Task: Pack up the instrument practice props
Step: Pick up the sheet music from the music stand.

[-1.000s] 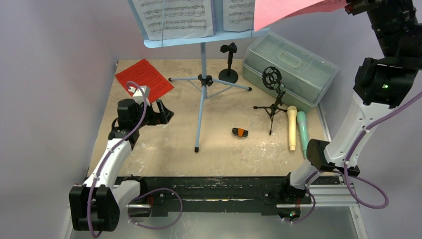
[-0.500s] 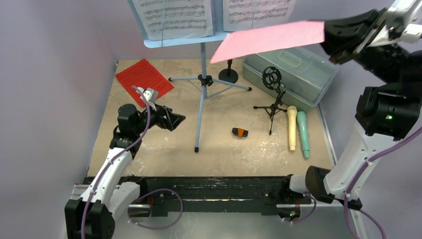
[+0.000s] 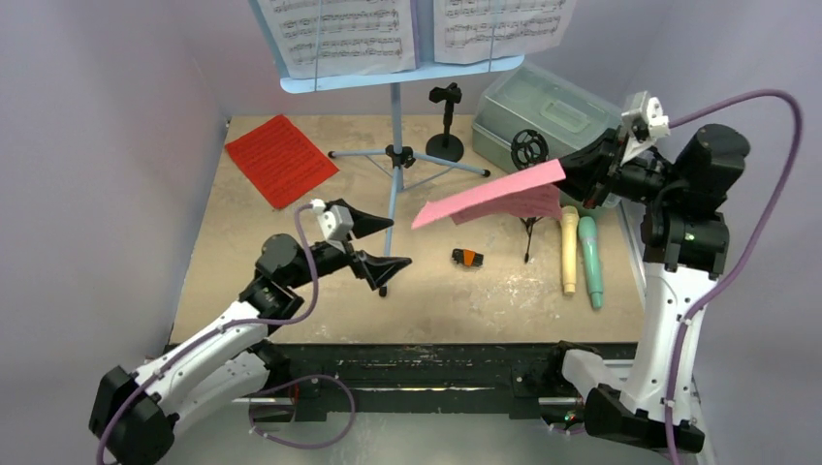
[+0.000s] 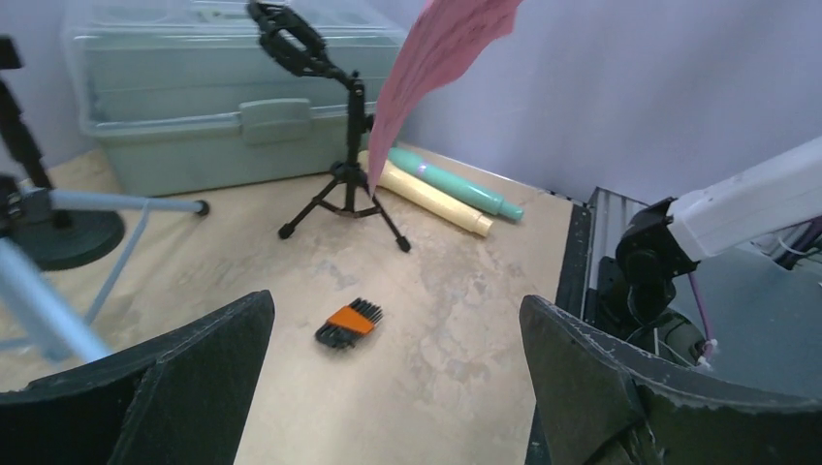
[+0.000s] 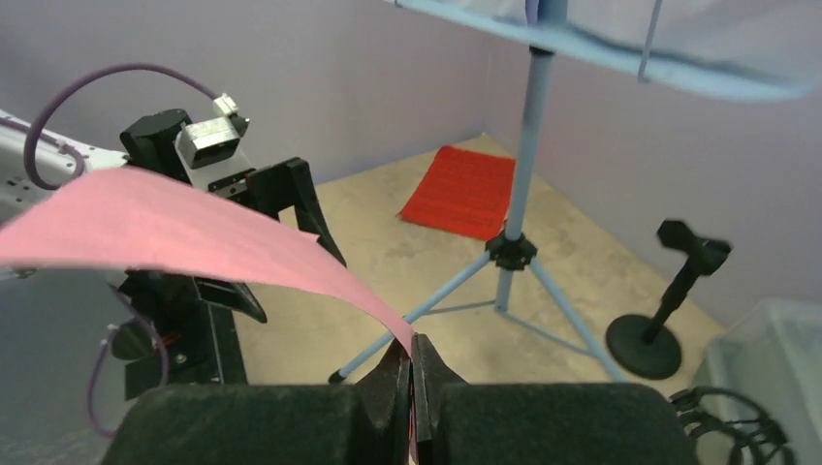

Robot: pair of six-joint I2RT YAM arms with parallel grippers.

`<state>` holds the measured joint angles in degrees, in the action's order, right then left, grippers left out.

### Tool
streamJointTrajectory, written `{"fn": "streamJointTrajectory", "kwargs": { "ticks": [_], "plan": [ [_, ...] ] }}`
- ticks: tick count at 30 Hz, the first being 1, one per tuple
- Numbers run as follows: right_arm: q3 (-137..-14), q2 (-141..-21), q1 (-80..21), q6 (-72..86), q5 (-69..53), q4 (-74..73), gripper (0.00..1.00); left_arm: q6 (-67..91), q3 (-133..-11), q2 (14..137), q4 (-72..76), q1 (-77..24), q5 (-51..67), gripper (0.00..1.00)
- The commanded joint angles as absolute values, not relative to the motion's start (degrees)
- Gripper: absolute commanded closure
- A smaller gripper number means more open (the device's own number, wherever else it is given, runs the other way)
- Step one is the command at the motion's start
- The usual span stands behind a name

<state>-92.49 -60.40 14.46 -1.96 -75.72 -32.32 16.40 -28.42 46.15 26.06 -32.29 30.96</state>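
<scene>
The pale-blue rack (image 3: 388, 79) stands at the back on its tripod (image 5: 512, 254) and carries white music pages (image 3: 339, 34). My right gripper (image 3: 572, 170) (image 5: 413, 354) is shut on the edge of a pinkish-red page (image 3: 490, 194) (image 5: 194, 237), which hangs tilted in the air above the tripod mic holder (image 3: 530, 155) (image 4: 344, 145). Another red page (image 3: 281, 160) (image 5: 462, 192) lies flat at the back left. Cream (image 3: 569, 247) (image 4: 431, 194) and teal (image 3: 590, 260) (image 4: 456, 182) microphones lie side by side at the right. My left gripper (image 3: 397, 242) (image 4: 395, 320) is open and empty, in the air by the rack's front leg.
A translucent grey-green case (image 3: 553, 107) (image 4: 194, 107) sits closed at the back right. A round-based black mic holder (image 3: 446, 121) (image 5: 659, 320) stands behind the rack's legs. A small black and orange clip (image 3: 467, 257) (image 4: 351, 324) lies on the table ahead of the left gripper.
My right arm has swung down and left from high up, bringing the held page down over the tripod mic holder. My left arm has reached forward and right, staying open.
</scene>
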Motion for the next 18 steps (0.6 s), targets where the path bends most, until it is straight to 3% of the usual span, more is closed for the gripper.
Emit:
{"fn": "streamJointTrajectory", "kwargs": {
  "ticks": [1, 6, 11, 14, 18],
  "plan": [
    [-80.83, -59.38, 12.34, -1.14, -77.89, -27.28, 1.0, 12.53, -27.84, 53.8, 41.92, -41.34, 22.16, 0.02],
    [-69.83, -59.4, 9.23, -4.22, -75.84, -26.7, 1.0, 14.27, -26.97, 63.99, 58.53, -47.38, 20.76, 0.02],
    [-64.06, -60.54, 7.66, -4.26, -75.65, -23.86, 1.0, 12.21, -28.73, 68.79, 60.26, -51.28, 14.57, 0.06],
    [-62.29, -61.56, 7.56, -4.31, -75.58, -22.75, 1.0, 13.15, -28.39, 69.75, 60.27, -51.27, 10.8, 0.18],
    [-60.98, -63.38, 7.47, -4.39, -75.78, -21.45, 1.0, 14.64, -27.73, 69.6, 58.23, -51.25, 6.61, 0.48]
  ]
}}
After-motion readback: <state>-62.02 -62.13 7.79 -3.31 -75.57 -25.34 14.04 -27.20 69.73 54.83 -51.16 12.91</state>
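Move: The sheet music, gripped at one end by the right hand, has its middle about 16 cm right of the left hand, level fore and aft and some 17 cm above. From the right hand that middle lies about 12 cm left, 1 cm back and 3 cm lower; the open left gripper it is brought to is roughly 27 cm left, 1 cm back and 20 cm lower. On the table below, the orange clip sits about 16 cm right of the left hand, 3 cm farther out and 26 cm down. Down some 16 cm, slightly forward, the right hand brings the sheet music to the left gripper, fingers still shut on its end and the wrist tipping forward about 25 degrees. The left hand reaches right about 9 cm and a little down to meet the free end, then slows to a stop and begins to close its wide-open fingers around it, still about two thirds open. ##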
